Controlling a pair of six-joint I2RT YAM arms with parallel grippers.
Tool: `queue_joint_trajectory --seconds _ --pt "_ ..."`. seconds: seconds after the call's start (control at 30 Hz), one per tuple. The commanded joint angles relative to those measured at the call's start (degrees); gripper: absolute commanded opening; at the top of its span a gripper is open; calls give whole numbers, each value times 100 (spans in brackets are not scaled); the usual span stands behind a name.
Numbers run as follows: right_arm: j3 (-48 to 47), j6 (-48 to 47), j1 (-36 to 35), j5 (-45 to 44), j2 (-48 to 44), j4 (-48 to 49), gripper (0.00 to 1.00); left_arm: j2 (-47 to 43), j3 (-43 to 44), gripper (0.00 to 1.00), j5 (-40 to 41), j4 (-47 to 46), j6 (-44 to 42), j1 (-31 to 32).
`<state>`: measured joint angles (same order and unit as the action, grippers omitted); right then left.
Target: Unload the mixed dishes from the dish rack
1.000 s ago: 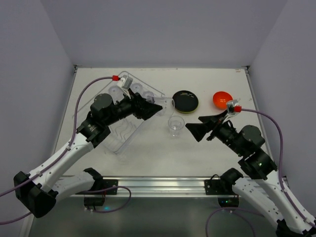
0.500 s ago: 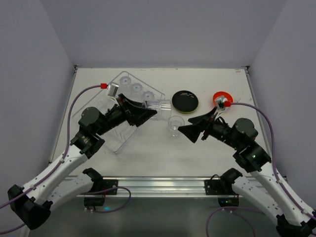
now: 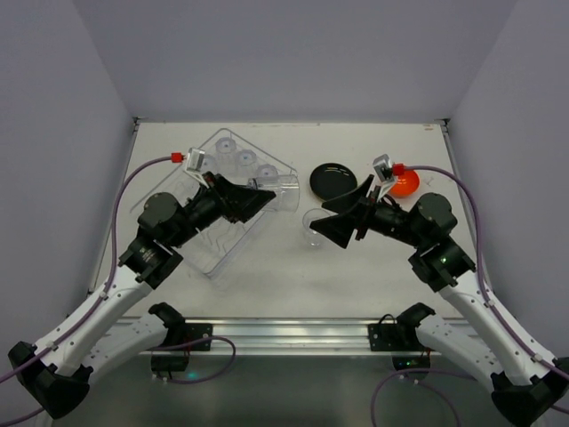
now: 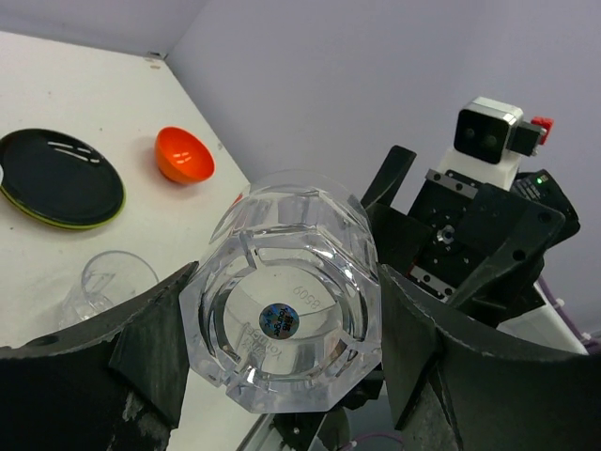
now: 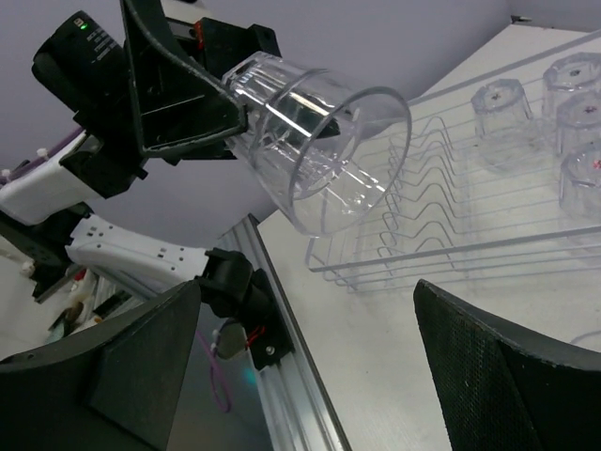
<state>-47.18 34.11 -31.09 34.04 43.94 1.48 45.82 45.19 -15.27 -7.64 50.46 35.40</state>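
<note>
My left gripper [image 3: 264, 199] is shut on a clear plastic cup [image 3: 277, 189], held on its side in the air with its mouth towards the right arm. The left wrist view shows the cup's faceted base [image 4: 285, 315] clamped between the fingers of this gripper [image 4: 282, 352]. My right gripper [image 3: 336, 216] stands open a short way from the cup's mouth [image 5: 324, 141], with nothing between its fingers [image 5: 113, 376]. The dish rack [image 3: 216, 267] sits at the left, with three upturned cups [image 3: 246, 158] along its far side and empty plate prongs [image 5: 441, 235].
Another clear cup [image 3: 313, 224] stands on the table under the right gripper. A black plate [image 3: 331, 181] lies on a lime-green plate [image 4: 94, 223] behind it. The orange-red bowl [image 3: 404, 182] sits at the right, behind the right wrist.
The left gripper has drawn back to the left with the cup. The right gripper has swung left and upward, turning its open jaws towards the cup's mouth.
</note>
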Motion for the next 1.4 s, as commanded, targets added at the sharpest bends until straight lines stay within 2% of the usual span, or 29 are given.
queue_joint_trajectory --seconds 0.0,0.13,0.27,0.33,0.37,0.4,0.53,0.67,0.87,1.0,1.1,1.13,1.23,1.27,1.3,1.33,1.37 --pt "-151 26 7 314 87 679 96 207 648 0 235 410 131 20" --pt "-107 105 24 541 299 819 96 164 641 0 647 448 463 20" --pt "-275 -1 68 700 229 660 96 515 764 0 244 114 701 29" --pt "-152 113 103 989 167 1029 94 507 518 0 -45 -508 1114 20" --pt "-38 296 164 1121 167 1213 90 524 395 0 -134 -658 1194 20" --pt "24 420 208 1253 202 1676 88 542 403 0 -187 -773 1229 20" --pt "60 895 349 2070 562 2506 82 454 245 0 -275 -1081 1370 29" --pt "77 966 481 2115 729 2849 81 445 166 0 -319 -1002 1458 29" --pt "86 1220 481 2273 1081 3718 79 734 -221 0 -785 -1950 2082 37" --pt "25 1712 481 2589 1476 4692 74 928 -362 0 -864 -2329 2337 55" --pt "-19 1924 473 2652 1810 5073 60 1034 -353 0 -960 -2549 2416 90" --pt "-80 1933 481 2617 1950 5125 48 1077 -370 0 -978 -2628 2442 99" --pt "-169 2214 481 2687 2135 5451 25 1122 -397 0 -1083 -2760 2478 108" --pt "-134 2249 481 2652 2136 5547 13 1104 -406 0 -1084 -2726 2443 108" --pt "-82 2249 481 2599 2110 5565 6 1069 -423 0 -1066 -2708 2390 108" --pt "23 2206 481 2538 2075 5557 0 1017 -449 0 -1031 -2699 2372 108" --pt "68 2171 481 2441 2014 5557 0 999 -476 0 -1031 -2682 2355 108"
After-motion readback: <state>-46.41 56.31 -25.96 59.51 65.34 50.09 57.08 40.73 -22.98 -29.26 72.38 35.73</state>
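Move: The glass gripped sideways in the left fingers lies about 10 cm to the left of the right hand, 5 cm ahead and 1 cm higher; the right gripper is 15 cm right of the left hand, 4 cm back and 1 cm lower. From the right hand, the standing glass is roughly 13 cm straight ahead and 30 cm down, the black plate 33 cm ahead, 7 cm right and 34 cm down. The two hands close on each other in mid-air: the left keeps its grip near the held glass's base, first edges forward about 2 cm, then draws back and carries the glass some 4 cm net to the right, turning slightly clockwise as it rolls. The right goes about 3 cm left and nearly as far up, swinging some 20 degrees counter-clockwise to point straight left at the glass's open end, and shuts from wide open late on, pinching the rim wall between its fingers. ##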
